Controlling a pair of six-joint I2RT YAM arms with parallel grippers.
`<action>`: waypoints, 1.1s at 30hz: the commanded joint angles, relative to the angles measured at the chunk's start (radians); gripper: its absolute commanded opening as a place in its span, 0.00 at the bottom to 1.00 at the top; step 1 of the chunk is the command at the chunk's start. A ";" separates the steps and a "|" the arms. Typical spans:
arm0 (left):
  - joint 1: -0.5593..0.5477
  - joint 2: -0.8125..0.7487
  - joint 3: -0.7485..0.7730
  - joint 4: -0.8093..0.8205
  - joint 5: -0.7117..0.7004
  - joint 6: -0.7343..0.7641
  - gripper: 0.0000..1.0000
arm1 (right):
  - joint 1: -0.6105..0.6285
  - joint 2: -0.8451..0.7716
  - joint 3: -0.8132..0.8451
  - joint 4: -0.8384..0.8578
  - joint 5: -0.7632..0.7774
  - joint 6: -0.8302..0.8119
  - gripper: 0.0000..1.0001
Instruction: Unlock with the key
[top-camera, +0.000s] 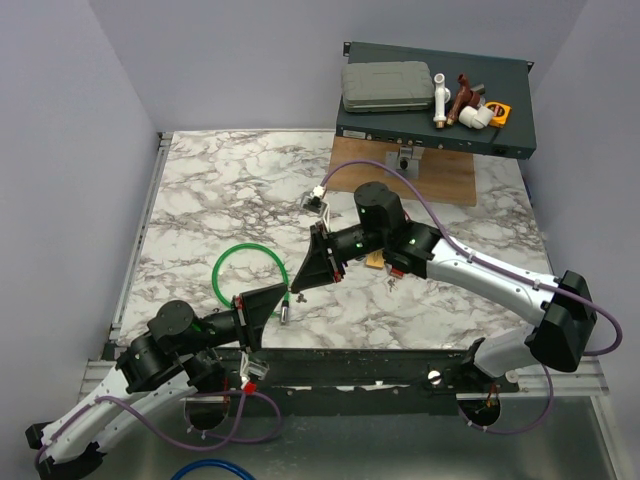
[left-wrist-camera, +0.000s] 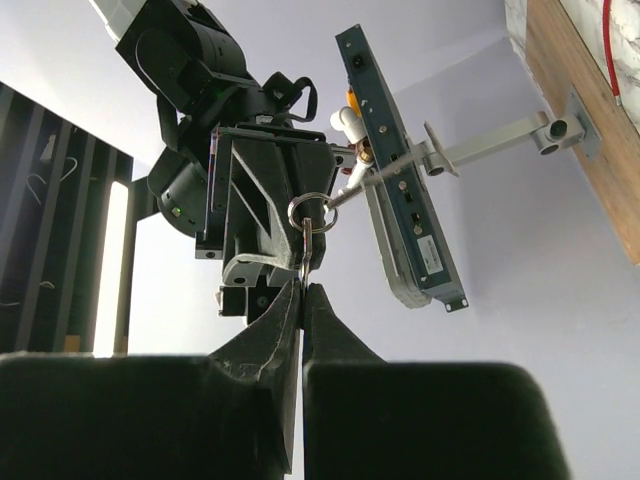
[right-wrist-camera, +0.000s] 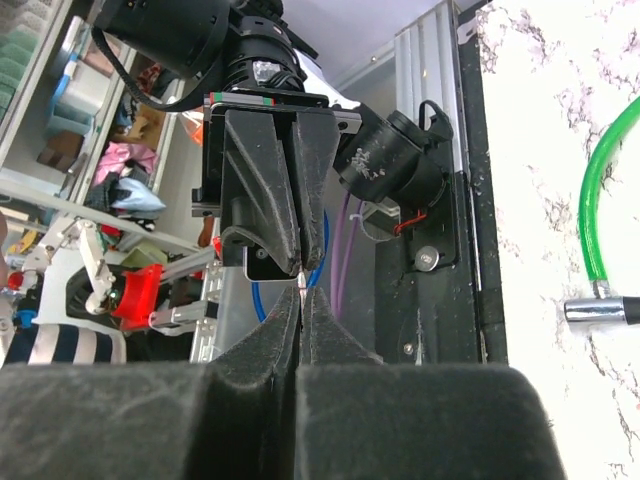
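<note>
The key is a thin metal blade hanging from a silver ring. My left gripper is shut on its lower end. My right gripper meets the left one tip to tip and is shut on a sliver of the key. In the top view the left gripper and the right gripper join high above the table, right of the green cable loop. The key itself is too small to make out there. A brass-coloured piece lies partly hidden under my right forearm.
The green cable ends in a metal barrel close below the grippers. A wooden board and a dark box carrying a grey case and pipe fittings stand at the back right. The table's near edge rail runs behind the gripper bases.
</note>
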 joint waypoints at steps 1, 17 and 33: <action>-0.004 -0.006 -0.013 0.030 0.004 0.496 0.00 | 0.000 0.005 0.006 0.018 -0.023 0.019 0.01; -0.004 0.242 0.298 -0.502 -0.488 -0.305 0.98 | -0.057 -0.113 -0.012 -0.278 0.362 -0.103 0.01; 0.132 0.879 0.391 -0.790 -0.051 -0.499 0.98 | -0.067 -0.381 -0.095 -0.472 0.780 -0.120 0.01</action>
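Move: Both grippers are already shut on the key in mid-air. From the left gripper the green cable lock's metal barrel lies about 28 cm below, some 5 cm ahead and 3 cm to the left; its loop's middle is 13 cm ahead and 12 cm left. From the right gripper the barrel is roughly 5 cm ahead, 5 cm left and 28 cm down; the gold padlock is 19 cm ahead and 16 cm right, the red padlock 15 cm ahead and 21 cm right. Open the left gripper wide to let go of the key, easing it forward and left, then drop it about 16 cm towards the green lock, drawing back slightly as the fingers swing from pointing right to mostly down. Keep the right gripper shut on the key and carry it some 11 cm right and forward, away from the left gripper, turning clockwise about 35 degrees. ##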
